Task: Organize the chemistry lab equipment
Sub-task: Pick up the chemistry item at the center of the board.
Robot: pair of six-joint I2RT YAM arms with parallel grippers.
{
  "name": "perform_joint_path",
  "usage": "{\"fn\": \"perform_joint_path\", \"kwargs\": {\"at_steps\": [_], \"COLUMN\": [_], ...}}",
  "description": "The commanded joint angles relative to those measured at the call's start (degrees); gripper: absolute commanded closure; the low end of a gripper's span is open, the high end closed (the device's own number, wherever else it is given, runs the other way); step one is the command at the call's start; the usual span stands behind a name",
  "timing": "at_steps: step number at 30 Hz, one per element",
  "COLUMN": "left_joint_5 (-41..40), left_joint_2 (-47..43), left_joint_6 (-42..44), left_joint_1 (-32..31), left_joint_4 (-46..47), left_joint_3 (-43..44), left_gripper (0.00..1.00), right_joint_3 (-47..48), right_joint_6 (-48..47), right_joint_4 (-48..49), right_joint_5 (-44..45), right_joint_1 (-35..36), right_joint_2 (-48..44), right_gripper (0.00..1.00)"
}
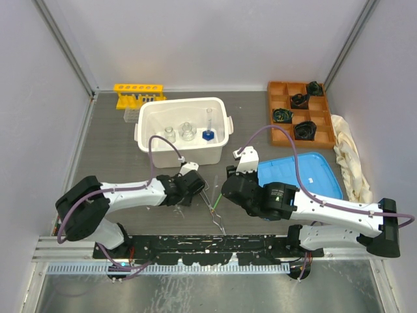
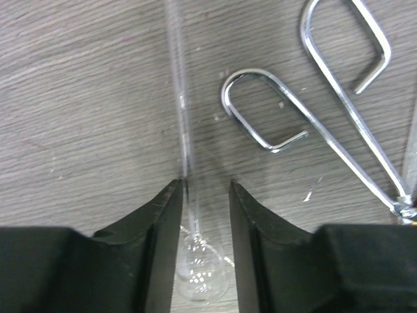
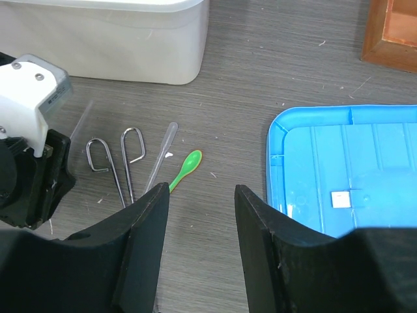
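A thin clear tube with a round bulb (image 2: 202, 270) lies on the grey table. My left gripper (image 2: 205, 186) (image 1: 203, 189) is closing around the tube near the bulb, and the stem runs out ahead of it. Metal tongs (image 2: 260, 107) (image 3: 114, 156) lie just to its right. Beside them are a clear pipette (image 3: 161, 156) and the green spatula (image 3: 186, 168) (image 1: 214, 207). My right gripper (image 3: 199, 189) (image 1: 229, 171) hangs open and holds nothing, between the spatula and a blue tray (image 3: 365, 176). Glass flasks (image 1: 187, 132) and a blue-based cylinder (image 1: 208, 134) stand in the white tub (image 1: 146, 130).
A yellow rack (image 1: 138, 91) and a clear plastic rack (image 1: 132, 114) stand at the back left, behind the tub. An orange compartment tray (image 1: 283, 98) with black objects sits at the back right. A cream cloth (image 1: 352, 163) lies along the right wall.
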Motion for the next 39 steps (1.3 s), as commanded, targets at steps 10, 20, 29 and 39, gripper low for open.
{"fn": "perform_joint_path", "kwargs": {"at_steps": [10,20,29,39], "left_joint_5": [5.1,6.6,10.2,18.3], "left_joint_2": [-1.7,-19.2,-39.1,-48.2], "left_joint_6": [-0.6,-6.0,-10.0,-11.5], "left_joint_1": [0.4,0.4,0.3,0.2], "left_joint_4": [3.4,2.1,15.1,29.6], "left_joint_3": [-0.8,-5.3,-14.4,-17.2], "left_gripper": [0.89,0.94,0.94,0.97], "right_joint_3": [-0.5,-3.7,-17.8,-15.8], "right_joint_6": [0.4,1.0,-0.9,-4.9], "right_joint_4": [2.0,7.1,33.9,47.3], "right_joint_5": [1.4,-4.2,-23.6,-31.5], "right_joint_1": [0.4,0.4,0.4,0.4], "right_joint_2": [-1.5,-6.2,-16.5,-6.6], "right_gripper": [0.49,0.48,0.45,0.47]}}
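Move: The glass chemistry item lies stem forward with my left fingers already astride it just above its bulb, so its middle is about 4 cm ahead, 1 cm to the left and 1 cm lower. The tongs' middle sits some 9 cm to that hand's right and 1 cm back, the clear pipette about 10 cm right and 3 cm ahead, and the white bin 22 cm straight ahead. From my right hand the item is about 22 cm left, 4 cm ahead and 18 cm down. I shut my left fingers on the stem near the bulb, edging a little to the right, then lift the item about 15 cm, drawing slightly back and right while rolling the wrist some 50 degrees so the fingers swing towards my right hand. My right hand, still open and empty, then comes about 10 cm left and 5 cm back towards the item, turning counter-clockwise with its left side rising. ##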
